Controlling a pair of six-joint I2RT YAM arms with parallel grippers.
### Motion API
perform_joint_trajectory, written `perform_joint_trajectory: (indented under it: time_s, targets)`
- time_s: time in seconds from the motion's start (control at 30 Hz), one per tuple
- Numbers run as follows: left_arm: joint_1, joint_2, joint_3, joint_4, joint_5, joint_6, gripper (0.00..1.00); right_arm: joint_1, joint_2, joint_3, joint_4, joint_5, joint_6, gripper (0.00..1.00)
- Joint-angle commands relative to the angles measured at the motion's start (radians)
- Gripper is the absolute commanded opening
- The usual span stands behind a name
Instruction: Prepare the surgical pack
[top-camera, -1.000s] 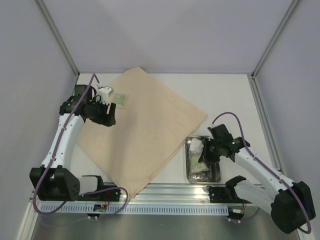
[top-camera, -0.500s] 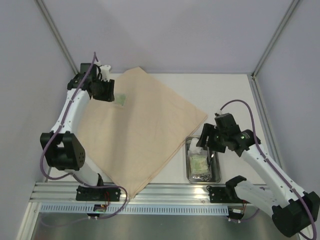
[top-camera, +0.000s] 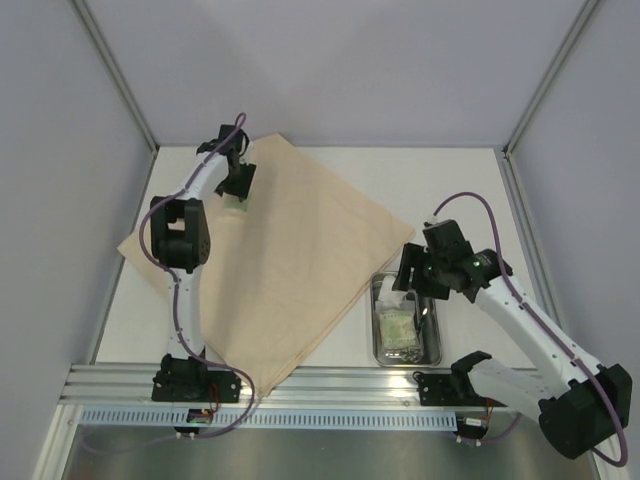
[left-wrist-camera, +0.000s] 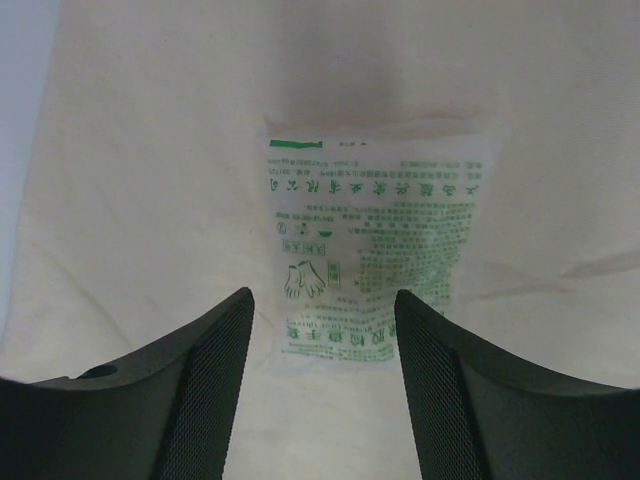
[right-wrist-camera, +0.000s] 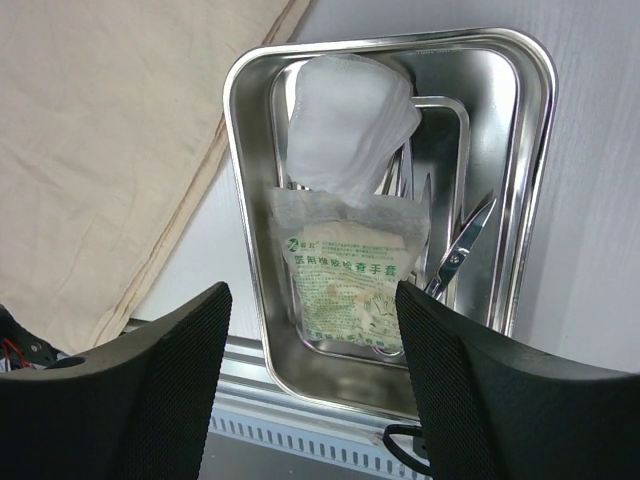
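The tan cloth (top-camera: 290, 260) lies spread flat on the table. A green-printed glove packet (top-camera: 237, 203) rests near its far left corner. My left gripper (top-camera: 238, 185) hovers just over it, open. In the left wrist view the packet (left-wrist-camera: 375, 250) lies ahead of the left gripper (left-wrist-camera: 322, 295), whose fingers hold nothing. The steel tray (top-camera: 437, 345) sits off the cloth's right edge. My right gripper (top-camera: 410, 280) hangs open above it. In the right wrist view the tray (right-wrist-camera: 500, 150) holds a white pad (right-wrist-camera: 345, 125), another green packet (right-wrist-camera: 355, 270) and scissors (right-wrist-camera: 455, 255). The right gripper (right-wrist-camera: 312, 290) is empty.
The cloth's edge (right-wrist-camera: 200, 190) runs close by the tray's left side. An aluminium rail (top-camera: 330, 385) borders the near table edge, right below the tray. Grey walls close in the left, far and right sides.
My left arm has come down near the cloth's far left corner, over the packet. My right gripper has opened and lifted back from the tray.
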Motion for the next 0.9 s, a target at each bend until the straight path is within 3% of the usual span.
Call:
perform_joint_trajectory:
  time_s: [0.0,0.1,0.13,0.2,0.23,0.27,0.47,0.6,0.87]
  targets:
    - [-0.001,0.046,0.107,-0.037,-0.064,0.006,0.66,0.002,0.02,0.033,0.017,0.0,-0.035,0.69]
    - [-0.001,0.069,0.118,-0.061,-0.042,-0.004,0.49,0.002,0.031,0.045,0.021,-0.005,-0.033,0.69]
    - [-0.001,0.064,0.107,-0.058,-0.028,-0.007,0.37,0.002,0.031,0.049,0.023,-0.005,-0.032,0.69]
    - [-0.001,0.039,0.06,-0.048,0.016,-0.017,0.23,0.002,0.029,0.061,0.021,-0.01,-0.03,0.69]
    - [-0.001,0.026,0.043,-0.037,0.03,-0.02,0.08,0.002,0.029,0.067,0.018,-0.008,-0.033,0.69]
    - [-0.001,0.011,0.026,-0.031,0.054,-0.028,0.0,0.002,0.029,0.072,0.014,-0.002,-0.035,0.69]
    - [-0.001,-0.158,-0.095,0.002,0.145,0.005,0.0,0.002,0.023,0.134,0.008,0.001,-0.064,0.69]
    - [-0.001,-0.355,-0.234,0.009,0.237,0.07,0.0,0.003,0.031,0.214,0.004,-0.022,-0.099,0.7]
    - [-0.001,-0.722,-0.482,-0.142,0.496,0.243,0.0,0.003,0.109,0.389,0.167,-0.178,-0.113,0.7]
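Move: Just under the left hand lies the last glove packet, flat on the cloth, its middle about 1 cm ahead, 1 cm to the right and 3 cm below the open fingers. The cloth's far corner is some 20 cm ahead and 10 cm to the right. From the right hand, the packet lies roughly 34 cm ahead, 43 cm to the left and 9 cm lower; the metal tray is nearly beneath that hand, about 2 cm back, 1 cm to the right and 8 cm down. Sinking about 2.5 cm onto the glove packet, the left hand shuts its fingers and pinches up the thin wrapper, then lifts some 15 cm while drawing back about 12 cm and a little right, turning clockwise. The right hand climbs about 10 cm off the tray, also forward and left towards the packet, fingers open and tipping outward. ##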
